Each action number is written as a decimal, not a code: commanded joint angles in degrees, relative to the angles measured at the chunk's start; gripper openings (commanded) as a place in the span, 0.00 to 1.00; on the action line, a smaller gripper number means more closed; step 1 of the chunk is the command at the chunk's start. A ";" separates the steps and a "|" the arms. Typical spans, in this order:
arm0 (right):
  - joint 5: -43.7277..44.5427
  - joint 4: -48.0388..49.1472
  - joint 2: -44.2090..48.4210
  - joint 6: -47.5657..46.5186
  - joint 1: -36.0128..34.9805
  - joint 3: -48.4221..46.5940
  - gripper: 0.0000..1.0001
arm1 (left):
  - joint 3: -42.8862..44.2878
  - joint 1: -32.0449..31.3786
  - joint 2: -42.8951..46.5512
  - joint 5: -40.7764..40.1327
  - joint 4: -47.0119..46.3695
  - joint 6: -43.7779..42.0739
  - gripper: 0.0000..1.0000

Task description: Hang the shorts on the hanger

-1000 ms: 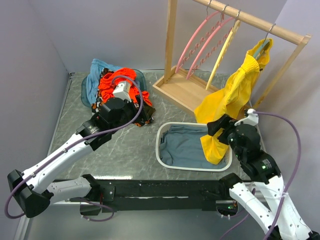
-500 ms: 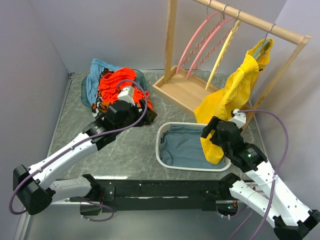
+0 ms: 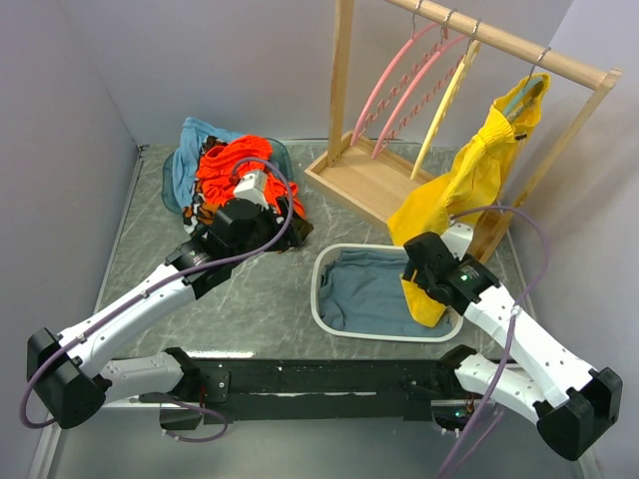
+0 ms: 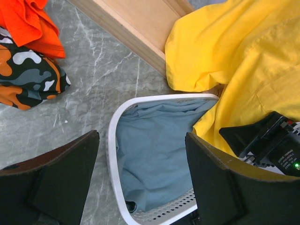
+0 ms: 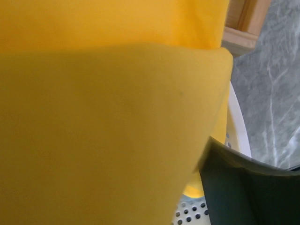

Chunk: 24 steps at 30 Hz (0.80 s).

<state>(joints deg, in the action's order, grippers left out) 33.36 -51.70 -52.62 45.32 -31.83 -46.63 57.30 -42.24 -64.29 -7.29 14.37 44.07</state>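
The yellow shorts [image 3: 464,190] hang draped over the teal-green hanger [image 3: 521,97] on the wooden rail at the right. Their lower end drops into the white basket [image 3: 318,299]. My right gripper [image 3: 417,261] is at that lower end, above the basket's right side. In the right wrist view the shorts [image 5: 103,117] fill the frame and hide one finger; the other finger [image 5: 248,187] stands wide to the side, so the gripper is open. My left gripper [image 4: 142,136] is open and empty above the table left of the basket [image 4: 112,154], and the shorts [image 4: 243,56] show in its view too.
A blue-grey cloth [image 3: 364,289] lies in the basket. An orange-red garment [image 3: 235,165] is piled on a blue cloth at the back left. The wooden rack [image 3: 364,180] stands at the back right with two pink hangers [image 3: 399,85] and a yellow hanger [image 3: 449,95].
My right arm has turned and moved lower, bringing its gripper along the shorts' lower end over the basket. My left arm shifted slightly, then held still.
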 commanded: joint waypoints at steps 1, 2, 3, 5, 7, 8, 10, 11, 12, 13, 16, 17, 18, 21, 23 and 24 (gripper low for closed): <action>-2.24 6.50 -1.78 -2.60 1.24 -0.65 0.54 | -0.43 0.58 1.36 1.22 -2.59 0.13 0.79; -2.95 7.83 -2.31 -4.00 1.86 -1.70 0.39 | -0.35 0.58 1.45 1.31 -2.68 0.13 0.79; -4.00 9.15 -3.27 -4.45 2.12 -2.49 0.12 | -0.43 0.58 1.54 1.31 -3.03 0.13 0.78; -5.06 14.33 -4.15 -6.11 2.48 -5.29 0.00 | -0.34 0.58 1.54 1.49 -3.12 0.40 0.78; -6.12 20.72 -5.73 -7.52 2.57 -7.24 0.00 | -0.08 0.58 1.36 1.58 -3.12 0.40 0.77; -6.21 22.77 -6.35 -8.66 2.65 -9.25 0.00 | 0.01 0.58 1.19 1.58 -2.86 0.40 0.77; -6.64 29.33 -8.28 -9.98 3.00 -12.15 0.00 | 0.27 0.67 1.36 1.14 -2.60 0.22 0.77; -6.73 31.73 -9.68 -11.12 3.09 -13.04 0.00 | 0.36 0.58 1.45 1.05 -2.59 0.14 0.77; -6.73 35.75 -10.39 -11.57 3.36 -14.00 0.00 | 0.45 0.67 1.54 0.96 -2.51 0.13 0.77; -6.21 37.53 -11.27 -11.92 3.53 -15.93 0.00 | 0.53 0.58 1.63 0.53 -2.33 0.13 0.77; -5.16 44.04 -15.31 -13.67 4.23 -18.66 0.00 | 0.71 0.67 1.89 0.26 -2.07 0.05 0.77; -5.15 45.27 -17.49 -13.85 4.58 -19.11 0.00 | 0.71 0.58 1.98 0.26 -1.98 0.05 0.77; -5.15 47.37 -18.56 -13.94 4.76 -19.46 0.00 | 0.97 0.67 2.06 0.26 -1.80 -0.04 0.77; -4.27 51.24 -21.82 -14.47 5.99 -19.29 0.00 | 0.80 0.58 2.59 -0.09 -1.45 -0.22 0.77; -4.97 53.53 -23.05 -14.56 7.66 -17.88 0.00 | 0.88 0.67 2.86 -0.44 -1.10 -0.48 0.77; -5.50 54.85 -23.49 -14.65 8.45 -17.71 0.00 | 1.06 0.67 2.94 -0.45 -1.01 -0.65 0.77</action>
<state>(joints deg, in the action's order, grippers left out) 26.83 -7.31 -74.63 32.05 -26.22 -64.18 57.10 -41.80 -63.57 -6.94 14.46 44.21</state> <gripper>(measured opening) 0.012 0.774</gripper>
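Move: The hanging lower leg of the yellow shorts lies right at the open right fingers, its middle some 2 cm to their right and 1 cm ahead and below. The teal hanger carrying the shorts is about 18 cm ahead, 10 cm right and 22 cm above; the rack tray's middle is 22 cm ahead, 2 cm left, 13 cm below; the basket is 1 cm ahead, 6 cm left, 11 cm below. From the left hand, that leg is roughly 27 cm right, 6 cm back and 12 cm below. Shut the right gripper on the hanging leg of the yellow shorts, then keep the cloth pinched and swing the hand about 19 cm forward, rising some 13 cm and veering 8 cm left, from over the basket to over the rack tray. Tip the fingers up about 30 degrees on the way; the hand gathers speed once the grip is shut and stops rising at the end. ##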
